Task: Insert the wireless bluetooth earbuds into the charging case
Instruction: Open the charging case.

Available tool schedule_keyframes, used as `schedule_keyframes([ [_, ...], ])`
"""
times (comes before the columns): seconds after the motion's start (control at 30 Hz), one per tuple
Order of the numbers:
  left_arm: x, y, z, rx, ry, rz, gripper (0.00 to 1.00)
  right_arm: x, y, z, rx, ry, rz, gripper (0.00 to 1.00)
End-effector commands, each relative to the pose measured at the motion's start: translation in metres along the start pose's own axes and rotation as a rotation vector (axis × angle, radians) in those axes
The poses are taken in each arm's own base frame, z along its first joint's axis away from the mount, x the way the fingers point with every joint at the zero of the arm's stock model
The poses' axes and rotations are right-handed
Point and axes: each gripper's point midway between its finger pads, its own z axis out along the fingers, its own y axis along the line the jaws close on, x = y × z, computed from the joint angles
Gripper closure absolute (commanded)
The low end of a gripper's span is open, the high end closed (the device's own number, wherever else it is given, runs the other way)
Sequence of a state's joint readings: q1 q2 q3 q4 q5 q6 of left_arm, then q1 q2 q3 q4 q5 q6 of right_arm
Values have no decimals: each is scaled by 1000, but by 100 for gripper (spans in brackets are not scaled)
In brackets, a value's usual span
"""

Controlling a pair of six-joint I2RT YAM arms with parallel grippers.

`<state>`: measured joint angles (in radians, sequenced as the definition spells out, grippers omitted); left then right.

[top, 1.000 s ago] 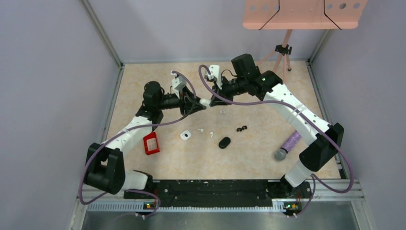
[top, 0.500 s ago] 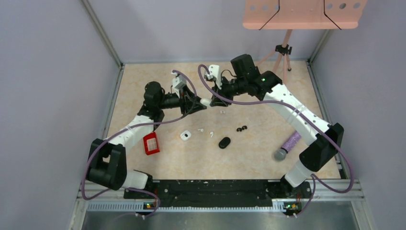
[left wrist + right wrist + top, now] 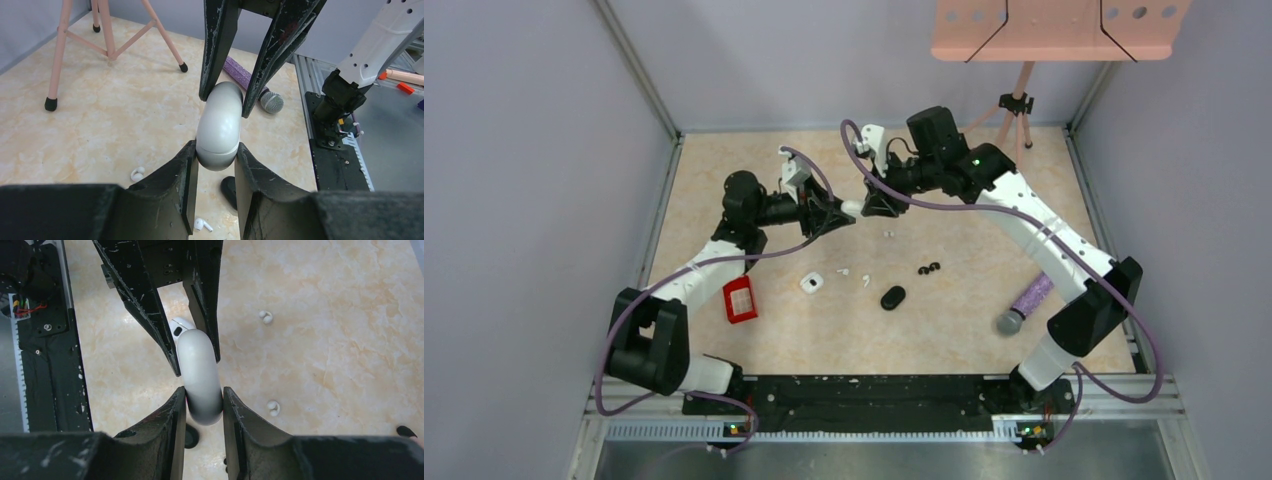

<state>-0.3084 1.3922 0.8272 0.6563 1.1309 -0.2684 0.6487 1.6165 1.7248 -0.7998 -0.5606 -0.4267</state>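
Observation:
A white charging case point(image 3: 853, 210) hangs in mid-air between both grippers. My left gripper point(image 3: 215, 150) is shut on its near end, fingers pressed to both sides. My right gripper point(image 3: 204, 395) is opening around the other end of the case point(image 3: 199, 375), and its fingers touch both sides. In the left wrist view the case point(image 3: 218, 130) looks bent along a seam. Small white earbuds lie loose on the table point(image 3: 889, 234) point(image 3: 843, 270) point(image 3: 865, 281). A black pair point(image 3: 930, 268) lies to their right. More white earbuds show below point(image 3: 136, 174) point(image 3: 272, 407).
On the table lie a black oval case point(image 3: 892, 297), a small white case point(image 3: 812, 283), a red box point(image 3: 741, 300) and a purple microphone point(image 3: 1027, 303). A pink tripod point(image 3: 1016, 105) stands at the back right. Walls close in on three sides.
The right wrist has shifted slightly up and back, and its jaws have widened a little around the case. The left arm holds still.

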Motion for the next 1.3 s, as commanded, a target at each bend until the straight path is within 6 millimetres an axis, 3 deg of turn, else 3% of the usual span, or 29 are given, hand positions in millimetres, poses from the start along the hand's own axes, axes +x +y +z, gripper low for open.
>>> schedule_keyframes([
  [0.0, 6, -16, 1, 73, 13, 9, 100, -42, -33, -14, 122, -120, -38, 71],
  [0.3, 9, -16, 0, 68, 19, 3, 100, -42, -39, -21, 140, -127, -7, 71],
  [0.83, 16, -12, -2, 34, 32, -6, 100, -41, -33, -19, 104, -141, 39, 69],
  [1.0, 18, -11, -3, 20, 34, -21, 100, -53, -33, -25, 100, -169, 32, 68],
  [1.1, 16, -9, -5, 10, 29, -35, 100, -63, -49, -30, 162, -176, 26, 52],
  [1.27, 7, 5, -25, -79, 4, -100, 100, -69, -102, -27, 343, -117, -164, 39],
])
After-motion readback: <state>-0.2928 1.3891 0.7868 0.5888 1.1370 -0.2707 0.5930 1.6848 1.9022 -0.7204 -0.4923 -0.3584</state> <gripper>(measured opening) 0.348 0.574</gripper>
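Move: The white charging case, still shut, is held at both ends in mid-air. Its middle lies about 3 cm left of the right hand and 1 cm below it, and some 3 cm right of the left hand at its height. On the table, about 27 cm below the right hand, a loose white earbud lies almost straight beneath, a white earbud pair 9 cm ahead and 5 cm to the right, and the black case 5 cm back and 6 cm to the right. The right hand, its fingers on the free end of the charging case, eases up and forward about 3 cm each way against the left hand's grip to swing the lid open, pauses briefly, then spreads its fingers, comes free and clears the case, having gone in all about 5 cm forward and 5 cm up. The left hand keeps its unchanged pinch on the case's other end, sinking some 2 cm and tilting only about 5 degrees as the two hands draw apart. ##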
